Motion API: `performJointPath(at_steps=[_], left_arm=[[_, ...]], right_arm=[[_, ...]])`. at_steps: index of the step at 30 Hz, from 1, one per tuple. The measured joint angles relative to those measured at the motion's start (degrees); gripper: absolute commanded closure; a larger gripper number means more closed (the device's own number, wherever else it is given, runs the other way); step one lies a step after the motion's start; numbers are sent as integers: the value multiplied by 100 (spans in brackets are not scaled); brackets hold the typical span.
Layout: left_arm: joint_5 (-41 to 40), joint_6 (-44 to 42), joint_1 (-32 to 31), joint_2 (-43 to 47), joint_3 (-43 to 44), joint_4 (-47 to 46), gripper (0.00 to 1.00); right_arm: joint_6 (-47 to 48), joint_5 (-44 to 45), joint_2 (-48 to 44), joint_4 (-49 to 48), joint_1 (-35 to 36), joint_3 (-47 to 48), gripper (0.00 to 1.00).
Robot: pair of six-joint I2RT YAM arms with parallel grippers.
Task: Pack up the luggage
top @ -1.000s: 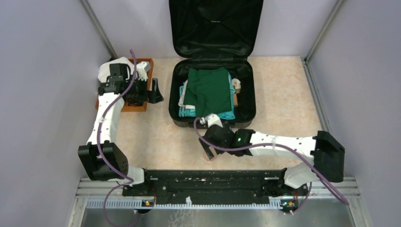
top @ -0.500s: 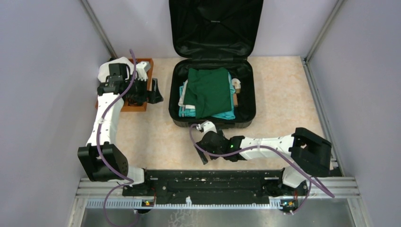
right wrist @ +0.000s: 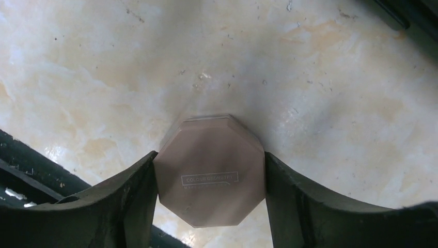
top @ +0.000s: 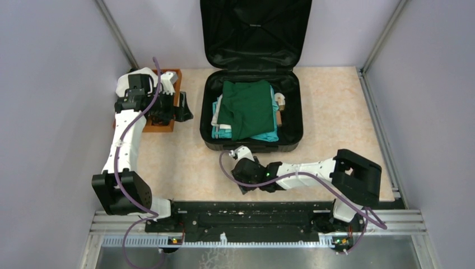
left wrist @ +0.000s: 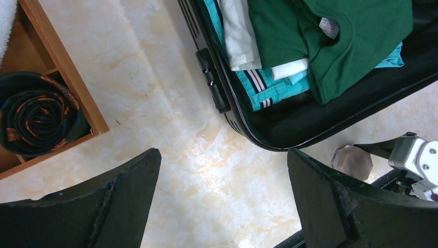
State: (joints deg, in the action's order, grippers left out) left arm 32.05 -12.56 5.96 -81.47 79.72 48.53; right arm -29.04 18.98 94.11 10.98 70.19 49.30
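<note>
The luggage [top: 293, 134] lies open at the table's back, its lid [top: 255, 33] standing upright. Inside it a folded green shirt [top: 246, 106] lies on teal and white clothes. A pinkish-brown octagonal compact [right wrist: 210, 173] rests on the table in front of the luggage. My right gripper [right wrist: 210, 157] is down over it, a finger pressed against each side. The compact [left wrist: 353, 161] also shows in the left wrist view. My left gripper [left wrist: 223, 155] hangs open and empty above bare table, between the wooden tray and the luggage [left wrist: 227, 103].
A brown wooden tray [top: 159, 128] sits at the left, under my left arm, with a rolled dark cloth [left wrist: 36, 119] in one compartment. A small pale bottle [top: 280, 101] lies in the luggage beside the clothes. Grey walls close in both sides.
My right arm has pulled back and swung left, lowering its gripper over the compact, and its jaws have closed in against it. The left arm has not moved.
</note>
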Motion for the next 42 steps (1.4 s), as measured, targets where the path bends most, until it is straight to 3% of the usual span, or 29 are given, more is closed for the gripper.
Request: performJointPath(at_steps=[3, 10, 15, 21, 28, 29, 33, 42], left_arm=[[-17, 0, 0, 0, 0, 0, 2], [-15, 2, 0, 0, 0, -2, 2], [-11, 22, 0, 0, 0, -4, 2], [72, 37, 0, 0, 0, -7, 2], [79, 39, 0, 0, 0, -48, 2], [94, 39, 0, 0, 0, -48, 2], [120, 39, 0, 0, 0, -50, 2], [122, 39, 0, -4, 0, -68, 2]], right_arm=[[11, 96, 0, 400, 31, 199, 88], [234, 415, -632, 1606, -184, 1285, 90], [459, 372, -1318, 1947, -1488, 2188, 90], [776, 533, -1132, 2079, -3279, 2503, 91], [955, 501, -175, 2111, -3866, 2107, 87], [957, 472, -81, 2111, -3906, 2039, 83], [957, 378, 131, 1967, -3967, 2006, 44], [957, 219, 140, 1757, -4019, 2024, 3]])
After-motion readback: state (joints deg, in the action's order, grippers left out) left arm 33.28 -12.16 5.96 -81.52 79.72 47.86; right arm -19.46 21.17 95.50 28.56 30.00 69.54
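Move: The right hand already pinches the compact at table height; its place, the free strip in the suitcase's right side, lies about 21 cm ahead and 18 cm to the right, 3 cm higher. The suitcase's front wall stands some 12 cm straight ahead, the foundation bottle about 28 cm ahead and 16 cm right, and the green shirt roughly 30 cm straight ahead. From the left hand that strip is about 41 cm to the right, 2 cm ahead and 18 cm lower. Keeping its pinch on the compact, the right hand first lifts almost straight up, then arcs forward and to the right over the suitcase's front wall, topping out some 20 cm higher while it turns about 35 degrees clockwise. It sinks about 13 cm into the gap between the folded clothes and the right wall, just short of the foundation bottle, creeps forward slightly, then opens its fingers and lets go of the compact. ##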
